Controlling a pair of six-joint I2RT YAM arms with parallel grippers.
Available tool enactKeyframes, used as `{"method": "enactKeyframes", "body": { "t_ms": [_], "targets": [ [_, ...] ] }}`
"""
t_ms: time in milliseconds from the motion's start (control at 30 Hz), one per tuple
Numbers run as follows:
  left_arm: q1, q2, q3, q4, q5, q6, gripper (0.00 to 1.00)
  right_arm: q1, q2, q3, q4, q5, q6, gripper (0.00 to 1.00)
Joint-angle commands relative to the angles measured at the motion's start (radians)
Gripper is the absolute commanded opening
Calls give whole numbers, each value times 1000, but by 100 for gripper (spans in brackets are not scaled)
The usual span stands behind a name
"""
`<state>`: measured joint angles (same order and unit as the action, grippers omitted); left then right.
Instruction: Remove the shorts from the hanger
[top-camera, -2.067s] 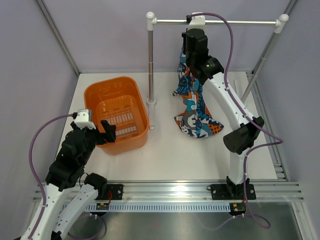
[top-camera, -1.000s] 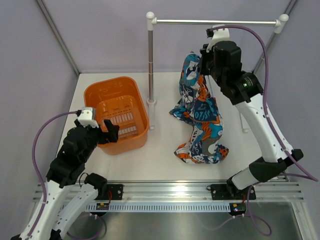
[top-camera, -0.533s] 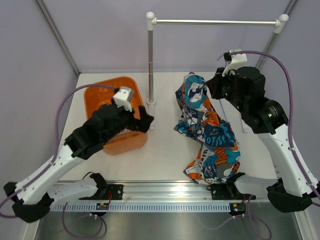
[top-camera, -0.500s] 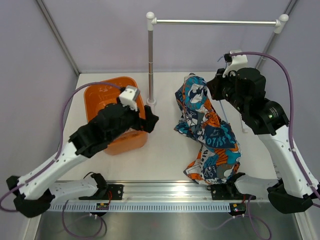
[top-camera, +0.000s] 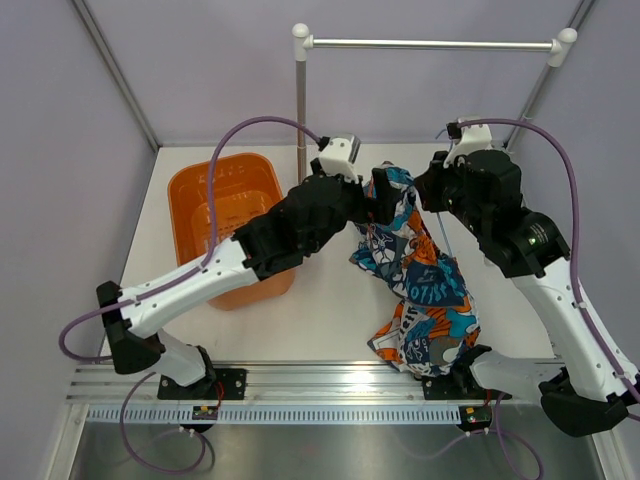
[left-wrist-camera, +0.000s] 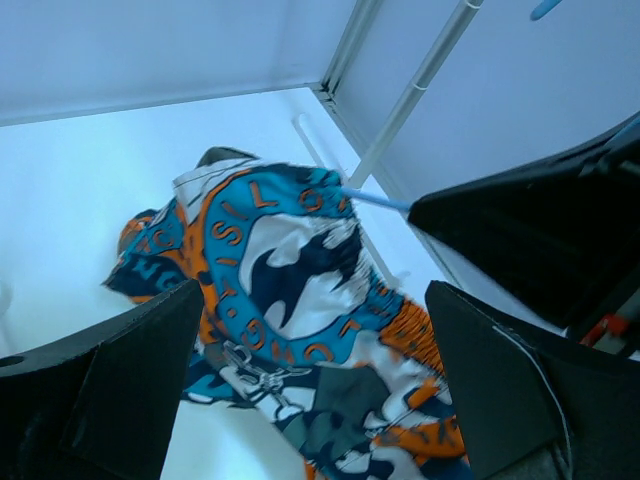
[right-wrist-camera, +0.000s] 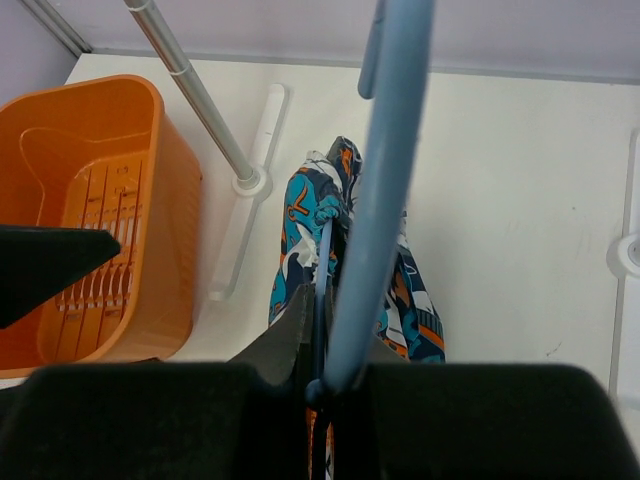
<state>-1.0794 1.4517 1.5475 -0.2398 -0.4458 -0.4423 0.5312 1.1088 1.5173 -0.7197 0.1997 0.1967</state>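
Observation:
The shorts (top-camera: 415, 280), with a teal, orange, white and dark blue print, hang from the light-blue wire hanger (right-wrist-camera: 385, 170) and trail down onto the table at the front. My right gripper (top-camera: 432, 187) is shut on the hanger's wire, seen up close in the right wrist view (right-wrist-camera: 335, 372), with the shorts (right-wrist-camera: 315, 215) below it. My left gripper (top-camera: 384, 196) is open at the top of the shorts. In the left wrist view its jaws (left-wrist-camera: 315, 300) stand wide on either side of the cloth (left-wrist-camera: 280, 265), not touching it. The hanger wire (left-wrist-camera: 375, 200) pokes out at the right.
An orange basket (top-camera: 205, 190) stands at the left, partly under my left arm. The silver rail (top-camera: 430, 44) with white end caps spans the back on two posts (top-camera: 301, 120). The rail's foot (right-wrist-camera: 250, 180) lies beside the shorts.
My left arm has swung from the basket across to the top of the shorts. My right arm has brought the hanger and shorts down off the rail and now holds nearly still.

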Motion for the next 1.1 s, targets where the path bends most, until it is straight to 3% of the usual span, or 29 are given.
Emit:
{"method": "enactKeyframes", "body": {
  "t_ms": [0, 467, 600, 700, 733, 833, 867, 967, 1067],
  "targets": [
    [-16, 90, 107, 100, -48, -35, 99, 7, -30, -2, 83, 33, 21, 0],
    [-25, 242, 158, 123, -105, -47, 93, 7, -50, 29, 54, 46, 15, 0],
    [-25, 243, 152, 131, -128, -33, 82, 9, -63, 30, 36, 49, 21, 0],
    [-25, 237, 146, 146, -136, -15, 57, 7, -70, 34, 20, 46, 29, 0],
    [-25, 240, 148, 146, -136, -1, 41, 7, -78, 35, 17, 40, 30, 0],
    [-17, 246, 157, 143, -126, 20, 24, 9, -95, 40, -1, 32, 41, 0],
    [-11, 246, 157, 140, -126, 24, 15, 9, -99, 46, -9, 30, 43, 0],
    [4, 234, 142, 145, -111, 30, 0, 9, -109, 50, -32, 27, 47, 0],
    [12, 219, 129, 155, -117, 48, 0, 9, -119, 52, -47, 4, 49, 0]
  ]
}}
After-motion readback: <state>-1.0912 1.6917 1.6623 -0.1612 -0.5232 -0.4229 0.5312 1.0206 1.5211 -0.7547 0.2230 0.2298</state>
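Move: About 4 cm ahead, 6 cm right and 5 cm below the wide-open left hand is the top edge of the shorts. They still hang on the blue hanger, whose middle is some 12 cm right of that hand, 2 cm ahead and slightly lower. The orange basket stands roughly 28 cm left, 10 cm ahead and 30 cm below. From the right hand, the shorts' top edge is about 2 cm ahead, 5 cm left and 5 cm down. Sliding right and a little forward, then sinking, the left hand travels about 6 cm to the right and 5 cm down to the shorts just under the waistband, then stays almost in place while its open fingers shut to pinch the cloth. The right hand keeps its grip on the hanger and increasingly eases back, up and slightly right, some 3 cm, away from the left hand's grip. ##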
